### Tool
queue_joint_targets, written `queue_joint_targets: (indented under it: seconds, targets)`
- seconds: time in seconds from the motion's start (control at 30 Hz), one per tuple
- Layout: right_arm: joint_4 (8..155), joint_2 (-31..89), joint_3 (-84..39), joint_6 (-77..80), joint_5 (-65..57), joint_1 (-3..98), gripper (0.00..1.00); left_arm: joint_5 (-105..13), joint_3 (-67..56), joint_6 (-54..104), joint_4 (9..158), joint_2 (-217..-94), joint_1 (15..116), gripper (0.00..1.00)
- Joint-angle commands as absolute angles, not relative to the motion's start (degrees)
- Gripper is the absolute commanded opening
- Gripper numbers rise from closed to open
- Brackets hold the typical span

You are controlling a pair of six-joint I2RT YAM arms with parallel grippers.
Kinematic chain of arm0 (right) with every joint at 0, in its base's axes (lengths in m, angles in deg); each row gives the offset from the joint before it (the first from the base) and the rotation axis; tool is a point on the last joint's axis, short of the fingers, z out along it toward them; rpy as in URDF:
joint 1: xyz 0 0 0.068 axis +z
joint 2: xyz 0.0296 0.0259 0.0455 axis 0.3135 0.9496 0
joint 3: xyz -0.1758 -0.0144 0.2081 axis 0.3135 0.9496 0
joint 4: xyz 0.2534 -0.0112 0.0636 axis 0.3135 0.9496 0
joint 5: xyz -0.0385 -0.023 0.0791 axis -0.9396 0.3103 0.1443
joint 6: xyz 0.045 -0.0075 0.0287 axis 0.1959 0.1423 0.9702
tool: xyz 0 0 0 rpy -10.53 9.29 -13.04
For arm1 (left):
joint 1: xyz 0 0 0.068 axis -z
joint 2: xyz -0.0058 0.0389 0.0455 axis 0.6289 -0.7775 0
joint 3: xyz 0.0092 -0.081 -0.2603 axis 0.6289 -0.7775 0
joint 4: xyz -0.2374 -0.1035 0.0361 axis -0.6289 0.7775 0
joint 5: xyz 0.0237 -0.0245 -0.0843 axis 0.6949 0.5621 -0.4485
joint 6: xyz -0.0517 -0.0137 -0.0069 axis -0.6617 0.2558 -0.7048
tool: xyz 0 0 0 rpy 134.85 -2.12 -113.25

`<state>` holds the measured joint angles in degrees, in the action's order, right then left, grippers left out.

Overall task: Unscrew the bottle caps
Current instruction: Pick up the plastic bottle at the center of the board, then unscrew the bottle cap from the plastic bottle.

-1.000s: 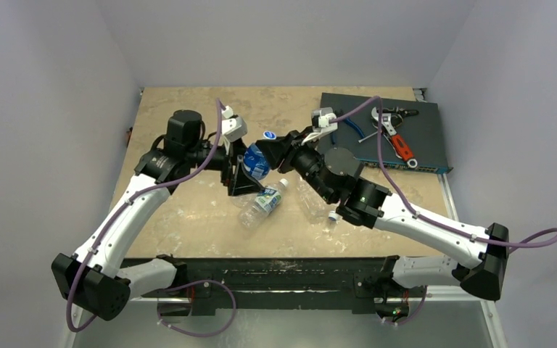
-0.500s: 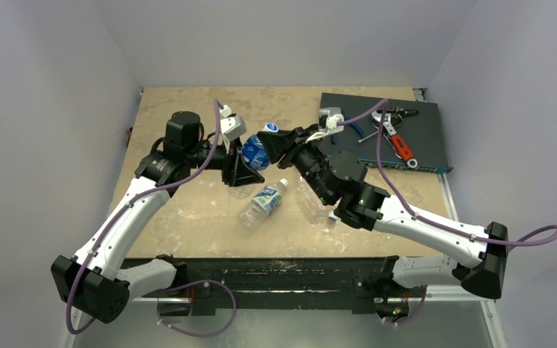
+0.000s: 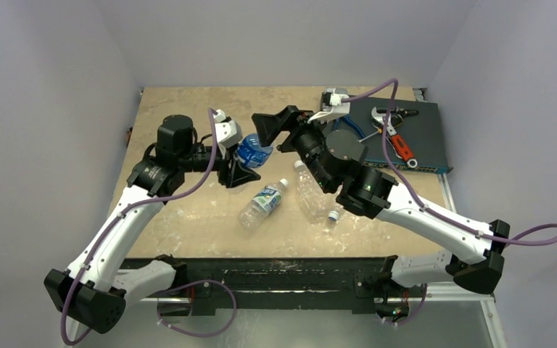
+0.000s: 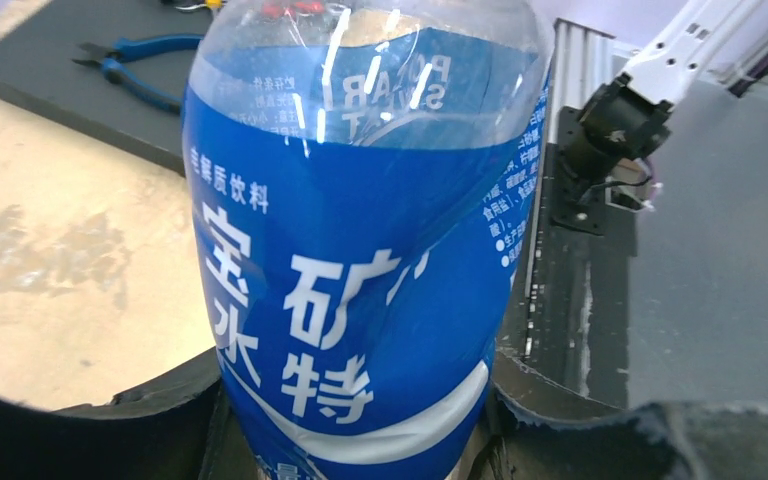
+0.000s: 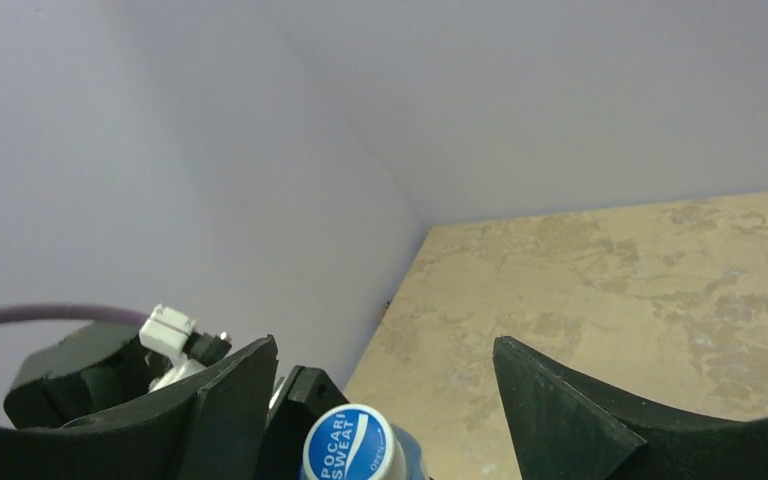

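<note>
A blue-labelled bottle is lifted off the table, with my left gripper shut on its lower body. Its blue cap with white lettering sits on the neck. That cap lies just below the gap of my right gripper, which is open and touches nothing. A bottle with a blue, white and green label lies on the table. Next to it lies an unlabelled clear bottle with its cap pointing toward the back edge.
A dark mat at the back right carries a red-handled adjustable wrench, blue-handled pliers and other tools. The grey wall meets the table's left edge close behind the held bottle.
The left gripper closed on the blue-labelled bottle and drew it slightly left. The right gripper let go of the cap end, opened wide and pulled back.
</note>
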<state>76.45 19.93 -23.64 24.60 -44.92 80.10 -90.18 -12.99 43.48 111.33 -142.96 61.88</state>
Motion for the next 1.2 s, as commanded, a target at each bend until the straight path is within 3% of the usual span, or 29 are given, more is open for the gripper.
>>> queue_joint_targets:
  seconds: [0.0,0.37,0.63,0.7,0.83,0.93,1.03,1.17]
  targets:
    - [80.7,21.1,-28.1,27.0,-46.0,80.0,0.80,-84.2,-14.5,48.4,106.9,-139.7,62.0,0.27]
    - [80.0,22.4,-28.8,26.9,-43.4,80.1,0.69,-80.1,-14.8,45.9,104.6,-140.1,62.0,0.27]
    - [78.9,22.5,-28.5,26.7,-43.8,80.1,0.43,-79.7,-14.7,46.0,105.3,-140.1,62.0,0.29]
    - [78.7,22.4,-28.5,26.1,-43.8,80.1,0.43,-79.8,-14.7,45.9,105.5,-140.3,62.0,0.29]
    - [79.3,22.8,-29.2,24.6,-45.1,80.1,0.57,-80.5,-14.7,45.7,105.9,-140.7,62.0,0.29]
    - [79.6,23.0,-29.6,23.6,-45.8,80.0,0.59,-80.9,-14.7,44.8,105.9,-141.0,62.0,0.29]
    - [79.6,23.1,-29.8,23.1,-46.0,80.1,0.54,-81.3,-14.7,44.3,106.0,-141.1,62.0,0.29]
    - [79.5,23.0,-30.0,23.0,-46.0,80.1,0.41,-81.3,-14.6,44.0,106.1,-141.1,62.0,0.29]
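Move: The capped end of the blue-label plastic bottle, held by the left hand, is close to the right hand's open fingers: some 2 cm back, 1 cm left and 2 cm below. From the left hand the cap is about 3 cm ahead, 6 cm right and 12 cm up. On the table, some 40 cm below the right hand, the green-label bottle lies about 3 cm back and 4 cm left, the nearer clear bottle 2 cm ahead and 10 cm right. The blue-label bottle stays gripped in the left hand, which carries it about 3 cm forward and a little left, tilting it some 10 degrees, then holds. The right hand rises a centimetre, sinks past its starting height while drifting 2 cm left, then eases partly back right; its fingers narrow around the cap, reopen slightly and narrow again, ending close on either side of it. ##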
